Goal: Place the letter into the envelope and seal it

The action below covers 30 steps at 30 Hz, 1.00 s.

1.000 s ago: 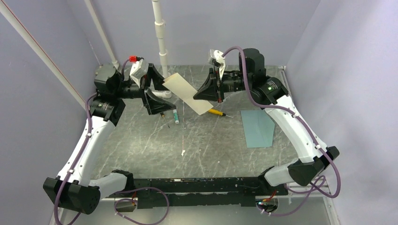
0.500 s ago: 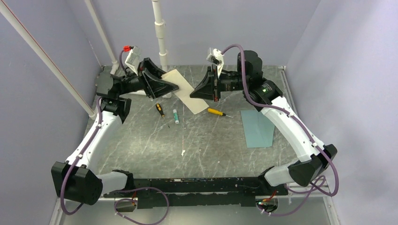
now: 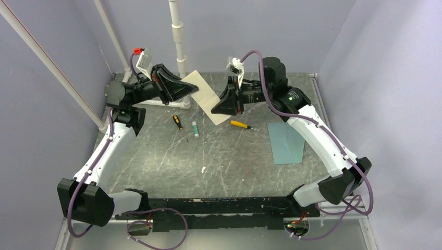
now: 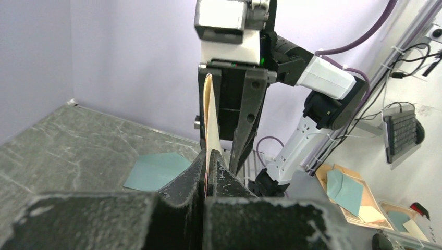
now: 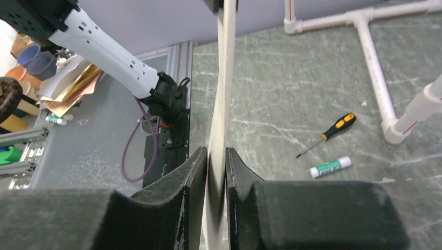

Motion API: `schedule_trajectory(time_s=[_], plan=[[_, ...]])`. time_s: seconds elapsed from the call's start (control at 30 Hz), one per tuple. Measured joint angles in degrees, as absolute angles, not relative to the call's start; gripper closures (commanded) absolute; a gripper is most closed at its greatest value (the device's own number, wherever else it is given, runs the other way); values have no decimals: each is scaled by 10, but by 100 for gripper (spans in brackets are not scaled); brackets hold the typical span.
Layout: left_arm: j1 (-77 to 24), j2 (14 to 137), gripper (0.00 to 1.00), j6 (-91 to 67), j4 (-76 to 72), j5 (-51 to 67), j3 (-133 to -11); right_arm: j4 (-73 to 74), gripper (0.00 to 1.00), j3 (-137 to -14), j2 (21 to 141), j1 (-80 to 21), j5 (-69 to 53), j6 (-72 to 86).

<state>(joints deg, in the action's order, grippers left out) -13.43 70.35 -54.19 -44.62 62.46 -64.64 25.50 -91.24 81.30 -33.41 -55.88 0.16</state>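
Observation:
The letter [image 3: 206, 99], a cream sheet, hangs in the air at the back middle of the table, between both grippers. My left gripper [image 3: 190, 92] is shut on its left end; in the left wrist view the jaws press the sheet's edge [image 4: 210, 125] at the left gripper [image 4: 208, 162]. My right gripper [image 3: 218, 108] is at the sheet's lower right end. In the right wrist view the right gripper [image 5: 216, 156] has its jaws a little apart, with the letter [image 5: 225, 78] loose between them. The teal envelope [image 3: 285, 141] lies flat on the table at the right, also seen as the envelope [image 4: 156, 171].
A yellow screwdriver [image 3: 240, 124], a black-and-orange screwdriver [image 3: 178, 122] and a glue stick [image 3: 195, 129] lie on the table under the letter. A white pipe stand [image 3: 180, 41] rises at the back. Side walls close in left and right.
My left gripper has swung up to the letter's left end and shut on it. The right gripper's jaws have parted slightly from the sheet.

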Motion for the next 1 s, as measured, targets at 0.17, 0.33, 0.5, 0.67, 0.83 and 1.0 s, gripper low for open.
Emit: schedule_trajectory(time_s=[0.17, 0.33, 0.5, 0.67, 0.83, 1.0], plan=[[-134, 692, 97, -501, -402, 614, -650, 320, 100, -916, 822, -334, -559, -32], [-136, 687, 35, -463, -354, 614, -665, 334, 100, -920, 820, -334, -555, -39], [-135, 681, 15, -432, -276, 564, -681, 290, 100, -904, 809, -334, -488, -14], [-136, 660, 15, -385, -101, 378, -698, 260, 100, -900, 809, -340, -331, -14], [-136, 658, 16, -365, 44, 245, -736, 265, 100, -910, 837, -381, -165, -74], [-136, 668, 14, -389, 108, 219, -780, 265, 100, -910, 864, -453, -4, -146]])
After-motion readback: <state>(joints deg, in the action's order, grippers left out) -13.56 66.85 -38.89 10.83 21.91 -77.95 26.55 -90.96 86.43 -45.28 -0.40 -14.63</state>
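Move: Between the two hands hangs the folded letter: its middle is about 3 cm to the left hand's right, 2 cm back and 3 cm lower, with that hand's shut fingers on one end. From the right hand the same middle lies some 2 cm ahead, 2 cm left and 3 cm above. Nearly 40 cm below the right hand are the glue stick, 10 cm ahead and 9 cm left, and the yellow screwdriver, 13 cm ahead and 12 cm right. Shutting its slightly open fingers on the letter while sinking about 2 cm, the right hand takes the hold; the left hand then opens wide and lets go. Both travel roughly 10 cm forward, the left also drawing off to its left with its fingertips swinging counter-clockwise, the right sinking farther as its fingers turn clockwise to point more forward and down. ##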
